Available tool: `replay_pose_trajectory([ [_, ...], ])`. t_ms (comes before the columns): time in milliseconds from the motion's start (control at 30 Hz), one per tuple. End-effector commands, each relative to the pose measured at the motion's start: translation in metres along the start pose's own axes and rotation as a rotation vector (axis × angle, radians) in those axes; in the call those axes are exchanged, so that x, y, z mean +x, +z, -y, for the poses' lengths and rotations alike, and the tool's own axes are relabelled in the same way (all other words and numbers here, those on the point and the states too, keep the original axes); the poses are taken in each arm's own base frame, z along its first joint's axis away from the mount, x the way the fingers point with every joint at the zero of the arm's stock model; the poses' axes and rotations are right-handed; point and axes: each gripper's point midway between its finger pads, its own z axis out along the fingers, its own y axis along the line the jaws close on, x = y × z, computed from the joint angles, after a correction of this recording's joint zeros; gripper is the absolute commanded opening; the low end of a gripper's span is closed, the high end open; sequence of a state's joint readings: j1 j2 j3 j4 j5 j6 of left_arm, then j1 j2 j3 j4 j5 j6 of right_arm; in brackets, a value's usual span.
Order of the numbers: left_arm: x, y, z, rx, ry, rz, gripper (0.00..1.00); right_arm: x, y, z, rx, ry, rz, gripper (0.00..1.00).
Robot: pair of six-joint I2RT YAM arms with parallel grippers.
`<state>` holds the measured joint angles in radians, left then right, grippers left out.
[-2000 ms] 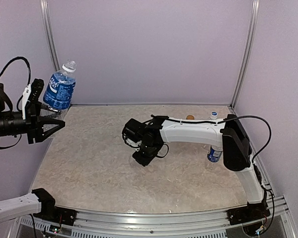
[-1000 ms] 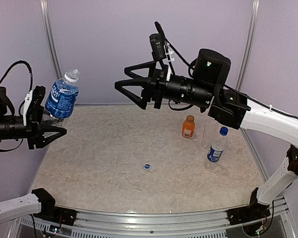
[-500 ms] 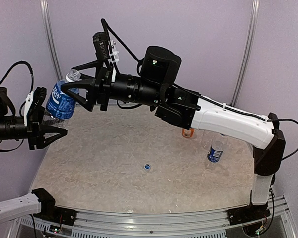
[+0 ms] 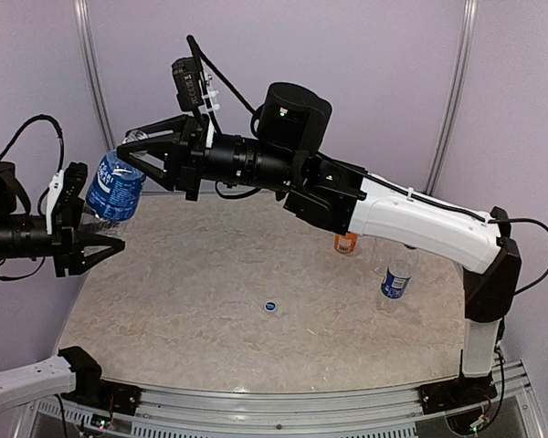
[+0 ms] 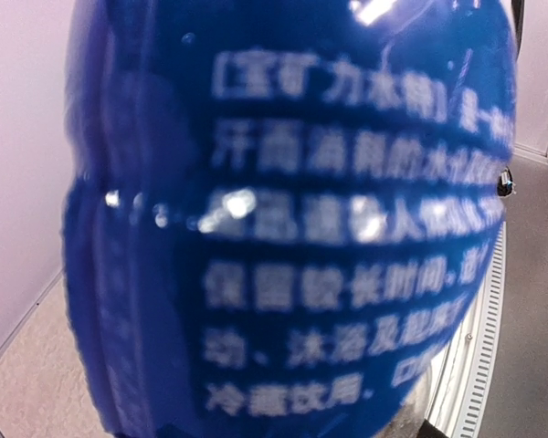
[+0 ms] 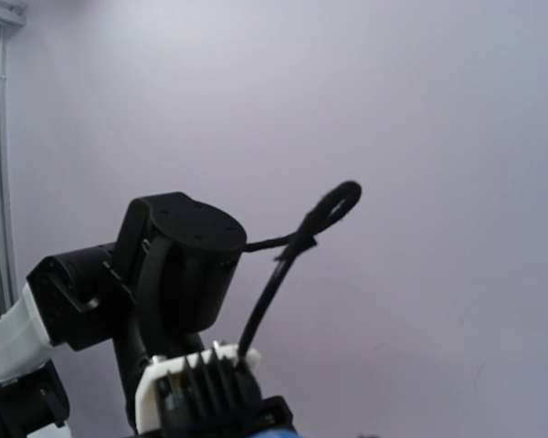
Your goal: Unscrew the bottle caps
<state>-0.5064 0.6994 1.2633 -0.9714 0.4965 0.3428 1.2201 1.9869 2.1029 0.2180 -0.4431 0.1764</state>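
My left gripper [image 4: 89, 239] is shut on a clear bottle with a blue label [image 4: 115, 187] and holds it tilted above the table's left edge. The label [image 5: 283, 228] fills the left wrist view and hides the fingers. My right gripper [image 4: 128, 153] reaches from the right, and its fingers have closed in on the bottle's top. The right wrist view shows only the left arm's wrist [image 6: 178, 265]. A second blue-label bottle [image 4: 395, 276] and the orange bottle [image 4: 346, 244] stand at the right, partly behind the right arm. I cannot make out the unlabelled bottle.
A loose blue cap [image 4: 270, 307] lies on the beige table [image 4: 210, 328] near its middle. The right arm [image 4: 411, 219] stretches across the back of the table. Purple walls close in the left, back and right sides.
The right arm rose from the table's middle, leaving a blue cap there, and swung left to the held bottle's top. Its fingers narrowed around the bottle's top. The left arm hardly moved.
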Motion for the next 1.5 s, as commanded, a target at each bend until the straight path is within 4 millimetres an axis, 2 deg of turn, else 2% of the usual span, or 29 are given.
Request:
replay_pose_trajectory([
  [0, 0.004, 0.003, 0.002, 0.01, 0.007, 0.004, 0.5, 0.015, 0.0, 0.0, 0.002, 0.02, -0.048, 0.0],
  [33, 0.008, 0.004, 0.001, 0.001, 0.001, -0.001, 0.79, 0.017, -0.002, 0.005, 0.03, 0.014, -0.062, 0.0],
  [67, 0.011, 0.005, -0.002, -0.018, -0.01, -0.006, 0.96, 0.02, -0.006, 0.011, 0.073, 0.01, -0.086, 0.0],
  [167, 0.026, 0.009, -0.016, -0.101, -0.062, -0.018, 0.99, 0.036, -0.025, 0.042, 0.26, -0.031, -0.17, 0.0],
  [267, 0.043, 0.01, -0.029, -0.19, -0.128, -0.013, 0.99, 0.062, -0.06, 0.087, 0.503, -0.066, -0.27, 0.0],
  [367, 0.059, 0.01, -0.036, -0.241, -0.2, 0.003, 0.99, 0.094, -0.099, 0.134, 0.715, -0.076, -0.352, 0.0],
  [467, 0.072, 0.009, -0.043, -0.292, -0.297, 0.033, 0.99, 0.14, -0.132, 0.175, 0.863, -0.109, -0.453, 0.0],
  [600, 0.095, 0.008, -0.05, -0.342, -0.494, 0.058, 0.99, 0.192, -0.153, 0.214, 0.949, -0.132, -0.524, 0.0],
  [767, 0.117, 0.006, -0.067, -0.453, -0.605, 0.089, 0.99, 0.225, -0.172, 0.251, 0.995, -0.132, -0.517, 0.0],
  [933, 0.127, 0.004, -0.082, -0.524, -0.684, 0.157, 0.99, 0.255, -0.187, 0.271, 1.022, -0.124, -0.558, 0.0],
  [1100, 0.142, 0.002, -0.095, -0.591, -0.724, 0.192, 0.99, 0.282, -0.196, 0.274, 1.019, -0.099, -0.607, 0.0],
  [1233, 0.144, -0.001, -0.098, -0.614, -0.716, 0.207, 0.99, 0.29, -0.198, 0.271, 1.008, -0.085, -0.623, 0.0],
  [1267, 0.145, -0.002, -0.098, -0.619, -0.714, 0.208, 0.99, 0.29, -0.198, 0.271, 1.008, -0.081, -0.624, 0.03],
  [1367, 0.146, -0.003, -0.098, -0.621, -0.71, 0.215, 0.99, 0.284, -0.194, 0.269, 0.993, -0.073, -0.622, 0.41],
  [1400, 0.145, -0.002, -0.097, -0.613, -0.708, 0.218, 0.99, 0.279, -0.193, 0.269, 0.992, -0.071, -0.618, 0.49],
  [1467, 0.144, -0.001, -0.095, -0.6, -0.705, 0.224, 0.99, 0.271, -0.191, 0.269, 0.992, -0.074, -0.613, 0.59],
])
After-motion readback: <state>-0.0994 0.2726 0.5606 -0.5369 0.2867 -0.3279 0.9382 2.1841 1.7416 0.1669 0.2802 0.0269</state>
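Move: The uncapped blue-label bottle is held by both hands. The right fingers are on its neck, its middle about 8 cm below that hand, 4 to its left and 2 back; from the left hand its middle is some 5 cm up, 3 ahead and 3 right. The empty table spot for it lies about 29 cm ahead, 7 right and 50 below the right hand. The loose cap lies about 15 cm nearer than that spot and 6 right of it, the orange bottle some 27 cm right of it and 3 farther out. The left fingers spread wide and let go of the bottle, and that hand draws off down, left and a little forward, about 17 cm, swinging some 45 degrees counter-clockwise. The right hand keeps its pinch on the neck and sweeps the bottle down and forward, about 30 cm each way, and slightly right, turning clockwise. It halts over the table beyond the cap, and its fingers start to open at the very end. ##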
